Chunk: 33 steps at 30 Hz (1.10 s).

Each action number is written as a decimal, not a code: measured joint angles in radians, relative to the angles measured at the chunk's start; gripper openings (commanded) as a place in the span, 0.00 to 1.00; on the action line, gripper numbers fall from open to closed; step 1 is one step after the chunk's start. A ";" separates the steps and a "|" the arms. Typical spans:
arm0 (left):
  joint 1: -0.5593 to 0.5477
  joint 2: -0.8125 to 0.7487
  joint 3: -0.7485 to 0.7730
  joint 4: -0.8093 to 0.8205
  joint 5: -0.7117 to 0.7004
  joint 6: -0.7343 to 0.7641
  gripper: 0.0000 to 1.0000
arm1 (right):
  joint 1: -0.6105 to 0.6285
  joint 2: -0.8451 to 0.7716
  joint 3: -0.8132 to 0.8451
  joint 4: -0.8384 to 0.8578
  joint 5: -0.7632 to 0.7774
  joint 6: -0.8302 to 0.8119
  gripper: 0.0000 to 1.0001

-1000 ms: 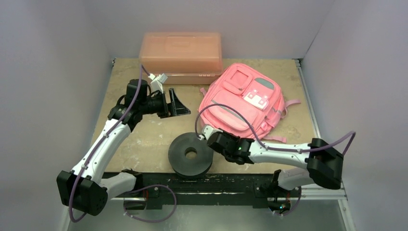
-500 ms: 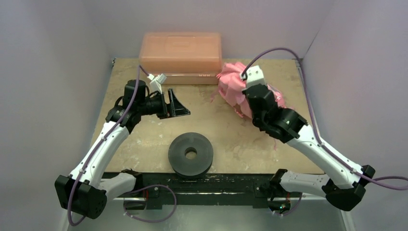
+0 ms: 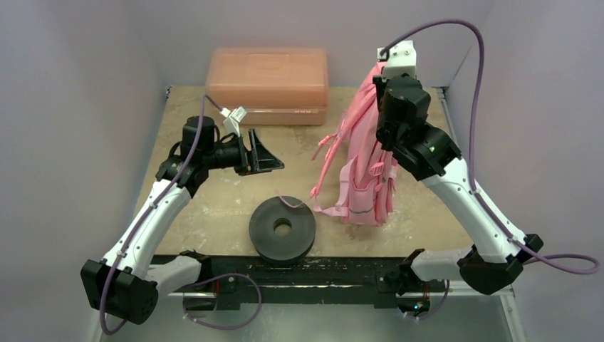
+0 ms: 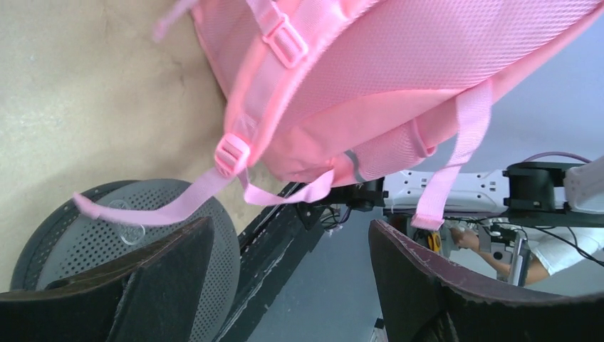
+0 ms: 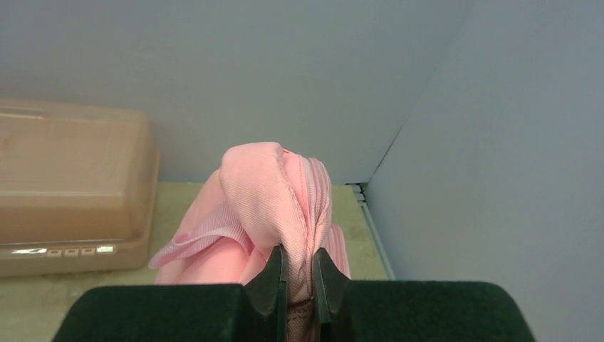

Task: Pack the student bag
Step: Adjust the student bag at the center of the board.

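The student bag (image 3: 363,164), bright pink fabric with loose straps, hangs upright over the table's right half, its bottom near the tabletop. My right gripper (image 5: 295,274) is shut on a fold of the bag's top fabric (image 5: 271,192), raised high at the back right (image 3: 388,85). My left gripper (image 3: 263,153) is open at the left middle, pointing right toward the bag, with nothing between its fingers (image 4: 164,278). In the left wrist view the bag's back and straps (image 4: 356,92) hang ahead of the jaws.
A rigid salmon-pink plastic box (image 3: 268,82) stands against the back wall. A dark round perforated disc (image 3: 282,228) lies near the front edge, with a strap end touching it. Walls close in on the left, back and right.
My right gripper closed on the bag and lifted it from lying flat to hanging upright, rising toward the back right. The left arm stayed put.
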 measured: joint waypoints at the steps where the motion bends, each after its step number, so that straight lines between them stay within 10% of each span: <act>1: 0.000 0.000 0.000 0.014 0.010 -0.012 0.79 | 0.001 -0.021 -0.039 0.032 -0.007 0.006 0.00; 17: -0.216 0.224 0.058 0.308 0.077 -0.192 0.79 | -0.006 -0.473 -0.499 0.096 0.003 0.225 0.01; 25: -0.248 0.394 0.134 0.580 0.081 -0.347 0.79 | -0.011 -0.579 -0.556 0.039 -0.179 0.326 0.62; 33: -0.330 0.567 0.222 0.749 0.081 -0.464 0.77 | -0.013 -0.563 -0.504 -0.012 -0.347 0.331 0.83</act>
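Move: The right hand holds the student bag by its top; the bag's middle lies about 22 cm below it, some 6 cm back and 4 cm left. From the open left hand, that middle is about 25 cm to the right, 4 cm ahead and 4 cm lower. Also from the left hand, the dark disc sits roughly 9 cm back, 2 cm right and 24 cm down, and the clear orange box 31 cm ahead, 4 cm left and 19 cm down. Still pinching the bag's top, the right hand draws it back about 9 cm and lowers it about 6 cm, swinging a few centimetres right and then back left while its left side rolls up some 20 degrees; late on it turns counter-clockwise and opens wide, letting go with the fingers still around the top. Meanwhile the left hand, fingers kept open, sweeps about 17 cm to the right and at the last some 4 cm forward, turning clockwise and rolling its left side down, until it is close against the bag's left side as if to steady it. ##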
